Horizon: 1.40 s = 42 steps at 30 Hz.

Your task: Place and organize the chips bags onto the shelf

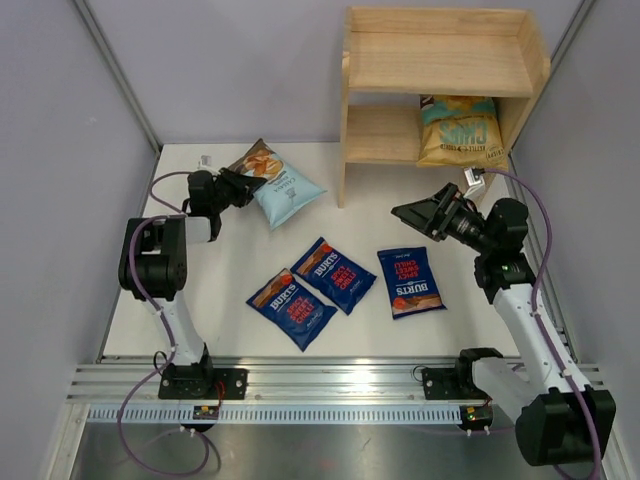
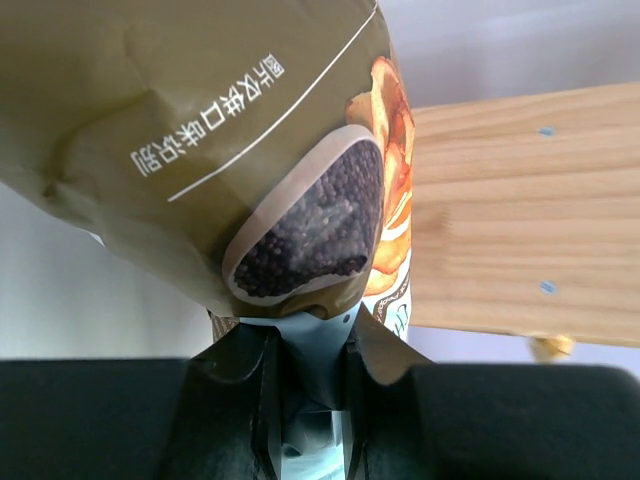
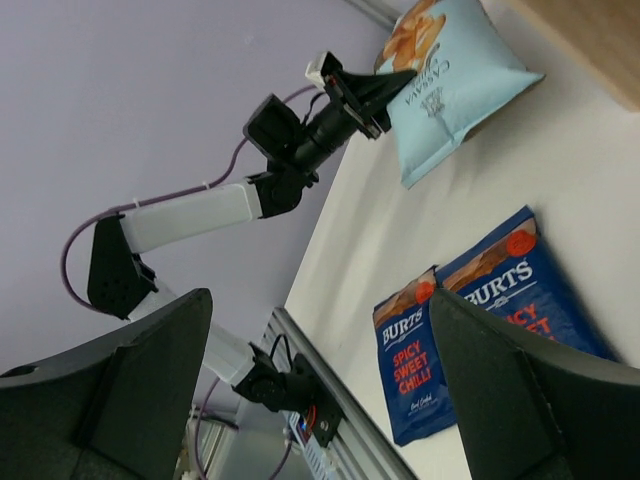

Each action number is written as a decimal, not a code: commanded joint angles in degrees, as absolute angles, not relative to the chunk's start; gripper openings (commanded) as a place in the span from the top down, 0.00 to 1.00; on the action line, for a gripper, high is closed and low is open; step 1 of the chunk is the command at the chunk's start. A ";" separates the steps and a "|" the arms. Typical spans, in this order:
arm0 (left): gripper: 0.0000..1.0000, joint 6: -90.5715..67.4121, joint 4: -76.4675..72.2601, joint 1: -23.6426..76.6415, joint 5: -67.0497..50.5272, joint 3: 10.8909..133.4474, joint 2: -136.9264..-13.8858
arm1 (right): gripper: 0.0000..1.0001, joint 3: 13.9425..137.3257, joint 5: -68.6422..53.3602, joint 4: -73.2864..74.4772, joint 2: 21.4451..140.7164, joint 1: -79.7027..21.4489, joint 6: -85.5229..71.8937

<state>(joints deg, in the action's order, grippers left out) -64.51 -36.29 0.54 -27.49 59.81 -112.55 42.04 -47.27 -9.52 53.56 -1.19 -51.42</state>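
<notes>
The light blue chips bag (image 1: 287,188) lies at the back left of the table, tilted up at its brown top end. My left gripper (image 1: 241,184) is shut on the bag's side edge; in the left wrist view the bag (image 2: 250,150) fills the upper left of the frame and its edge sits pinched between the jaws (image 2: 312,400). Three dark blue Burts bags (image 1: 292,307) (image 1: 333,274) (image 1: 410,281) lie flat mid-table. A yellow-gold bag (image 1: 458,130) stands on the lower tier of the wooden shelf (image 1: 440,60). My right gripper (image 1: 412,207) hovers open and empty in front of the shelf, pointing left.
The shelf's top tier (image 1: 437,48) holds nothing. Its left side panel (image 2: 520,210) stands just right of the light blue bag. Grey walls close in both sides. A metal rail (image 1: 330,385) runs along the table's near edge by the arm bases.
</notes>
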 commanded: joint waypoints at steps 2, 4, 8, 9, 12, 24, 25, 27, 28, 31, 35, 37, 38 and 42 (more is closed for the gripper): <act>0.91 -73.81 -50.88 0.35 -27.16 52.24 -101.09 | 0.04 39.65 -38.88 -11.86 54.75 -8.68 -51.67; 0.91 -76.20 -54.74 0.44 -27.42 48.62 -96.43 | 0.04 37.88 -35.44 -16.24 55.46 -13.96 -55.27; 0.90 -80.50 -56.87 1.23 -28.30 41.41 -88.08 | 0.06 34.72 -26.31 -25.39 58.62 -22.48 -59.94; 0.89 -80.68 -56.60 1.75 -28.39 39.40 -86.41 | 0.06 34.89 -25.24 -27.58 59.32 -24.24 -59.51; 0.89 -80.42 -52.75 2.63 -29.62 36.84 -79.12 | 0.05 36.73 -23.12 -31.18 62.48 -28.99 -56.97; 0.88 -73.48 -32.97 13.88 -23.83 34.63 -55.65 | 0.04 40.87 -27.06 -42.17 71.72 -31.55 -54.76; 0.87 -72.69 -32.44 14.84 -22.25 34.72 -54.33 | 0.04 40.96 -28.03 -43.14 71.72 -31.55 -54.76; 0.87 -71.64 -30.94 17.48 -21.45 35.50 -53.44 | 0.04 40.78 -30.84 -47.10 71.63 -31.55 -55.02; 0.87 -69.89 -29.81 18.45 -20.23 36.12 -53.00 | 0.03 40.26 -31.63 -48.41 71.28 -31.55 -55.11; 0.86 -67.42 -26.72 22.32 -18.20 37.88 -52.47 | 0.03 39.38 -33.31 -51.85 70.49 -31.55 -55.55; 0.86 -66.01 -25.22 23.82 -15.82 38.32 -51.95 | 0.03 38.50 -36.73 -57.28 69.96 -31.55 -57.03; 0.86 -66.09 -26.62 24.08 -16.08 38.06 -51.94 | 0.03 37.97 -37.01 -59.06 69.53 -31.55 -58.18; 0.86 -66.18 -27.15 24.34 -16.52 38.14 -52.12 | 0.03 37.79 -35.96 -58.19 69.26 -31.55 -58.71; 0.86 -64.95 -28.03 26.63 -16.44 38.67 -53.78 | 0.02 37.09 -34.27 -59.58 67.94 -31.55 -58.89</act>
<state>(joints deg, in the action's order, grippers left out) -69.87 -28.16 24.32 -14.81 37.26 -52.38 36.14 -35.14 -49.76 70.74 -30.92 -57.08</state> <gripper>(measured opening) 0.210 0.973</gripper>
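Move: The left hand already pinches the light-blue cassava chips bag. The open right gripper, where it is being taken, lies about 33 cm to its right, 22 cm back and 18 cm higher; the middle blue Burts bag is some 18 cm right, 22 cm back and 11 cm below. From the right hand, the cassava bag's middle is around 21 cm ahead, 27 cm left and 20 cm below. The right-hand Burts bag lies almost straight beneath it, 29 cm down and 2 cm back and right. Keeping its pinch on the upper-left edge of the cassava bag, the left hand draws it back and lifts it, some 24 cm each way, drifting about 10 cm right towards the right gripper as the fingers tip upward. The right hand swings about 14 cm left to meet the bag, dipping and rising again, turning counter-clockwise with its fingers still wide open around the bag's lower-right edge, not closed on it. ##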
